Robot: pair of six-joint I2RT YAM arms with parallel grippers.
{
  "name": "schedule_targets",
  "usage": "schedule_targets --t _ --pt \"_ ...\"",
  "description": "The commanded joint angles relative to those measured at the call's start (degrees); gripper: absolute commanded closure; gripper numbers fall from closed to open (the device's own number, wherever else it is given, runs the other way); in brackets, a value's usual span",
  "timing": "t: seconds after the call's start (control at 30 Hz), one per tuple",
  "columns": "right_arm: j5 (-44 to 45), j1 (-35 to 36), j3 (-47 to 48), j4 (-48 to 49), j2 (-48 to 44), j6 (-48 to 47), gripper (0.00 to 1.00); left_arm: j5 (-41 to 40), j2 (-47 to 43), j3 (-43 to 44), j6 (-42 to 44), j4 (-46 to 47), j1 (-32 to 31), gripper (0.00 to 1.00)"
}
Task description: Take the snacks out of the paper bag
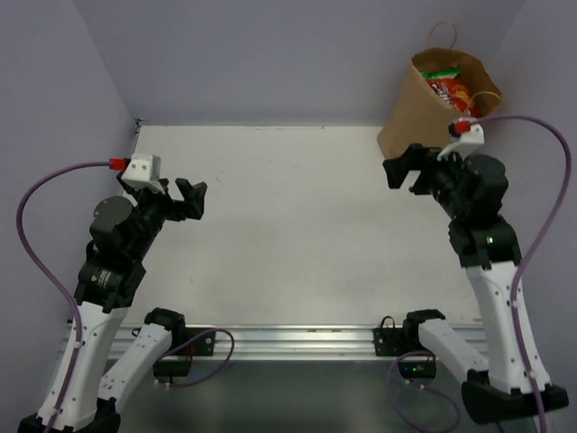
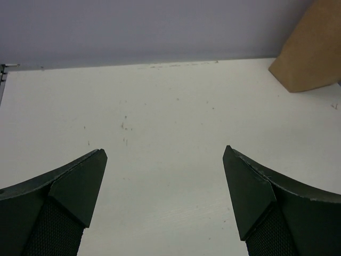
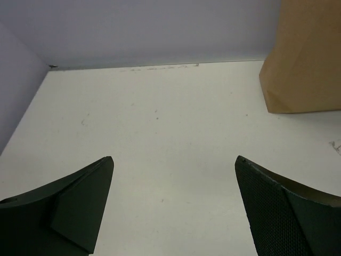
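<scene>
The brown paper bag (image 1: 424,104) stands upright at the table's far right corner, its mouth open toward the top camera. Inside it show the snacks: a red packet (image 1: 451,90) and a green one (image 1: 441,72); anything deeper is hidden. In the left wrist view only a lower corner of the bag (image 2: 311,50) shows at the upper right; in the right wrist view its side (image 3: 306,53) fills the upper right. My right gripper (image 1: 405,173) hovers open just in front of the bag's base, empty. Over the table's left side my left gripper (image 1: 187,200) hangs open and empty.
The white table (image 1: 288,225) is boxed in by lavender walls at the back and both sides. A metal rail (image 1: 288,341) with the arm bases runs along the near edge. Purple cables loop from both wrists.
</scene>
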Motion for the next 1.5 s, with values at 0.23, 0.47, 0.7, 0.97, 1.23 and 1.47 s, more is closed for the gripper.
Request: schedule_targets --t 0.23,0.47,0.7,0.97,1.23,1.47 --pt "5.66 -2.65 36.07 6.47 36.62 -16.78 0.01 4.56 2.98 -1.27 0.03 2.45 -0.31 0.0" --pt "15.41 -4.23 51.29 8.13 55.79 -22.95 0.01 6.66 2.01 -2.32 0.47 2.8 -0.31 0.0" --pt "16.56 -6.79 55.34 12.97 65.56 -23.22 0.01 8.16 1.04 -4.43 0.83 2.71 -0.31 0.0" --pt "8.22 -9.51 52.36 13.68 67.76 -25.85 0.09 8.86 0.95 -8.21 0.13 3.59 -0.31 0.0" --pt "3.29 -9.77 49.98 11.13 66.89 -26.64 0.54 10.18 1.04 -8.3 0.48 3.77 -0.31 0.0" --pt "2.68 -9.77 49.1 10.96 65.48 -27.61 0.84 10.36 0.69 -8.12 0.83 3.5 -0.31 0.0"
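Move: The left rim of the paper bag is about 33 cm ahead of my right hand, 11 cm to its right and 7 cm lower. Inside the bag, the red chips bag lies roughly 4 cm farther out than that rim, 9 cm to the right of it and some 5 cm below it. The green snack bag is about 5 cm beyond the chips. From my left hand the same rim is some 35 cm ahead, 57 cm to the right and slightly lower. I sweep my right hand some 32 cm forward and over to the right to the paper bag's left rim, rising a little, then dropping, while I roll its left side down nearly 30 degrees. There I close the wide-open fingers on the paper wall, one finger inside and one outside. My left hand, empty and open, sinks about 6 cm and drifts slightly right. ##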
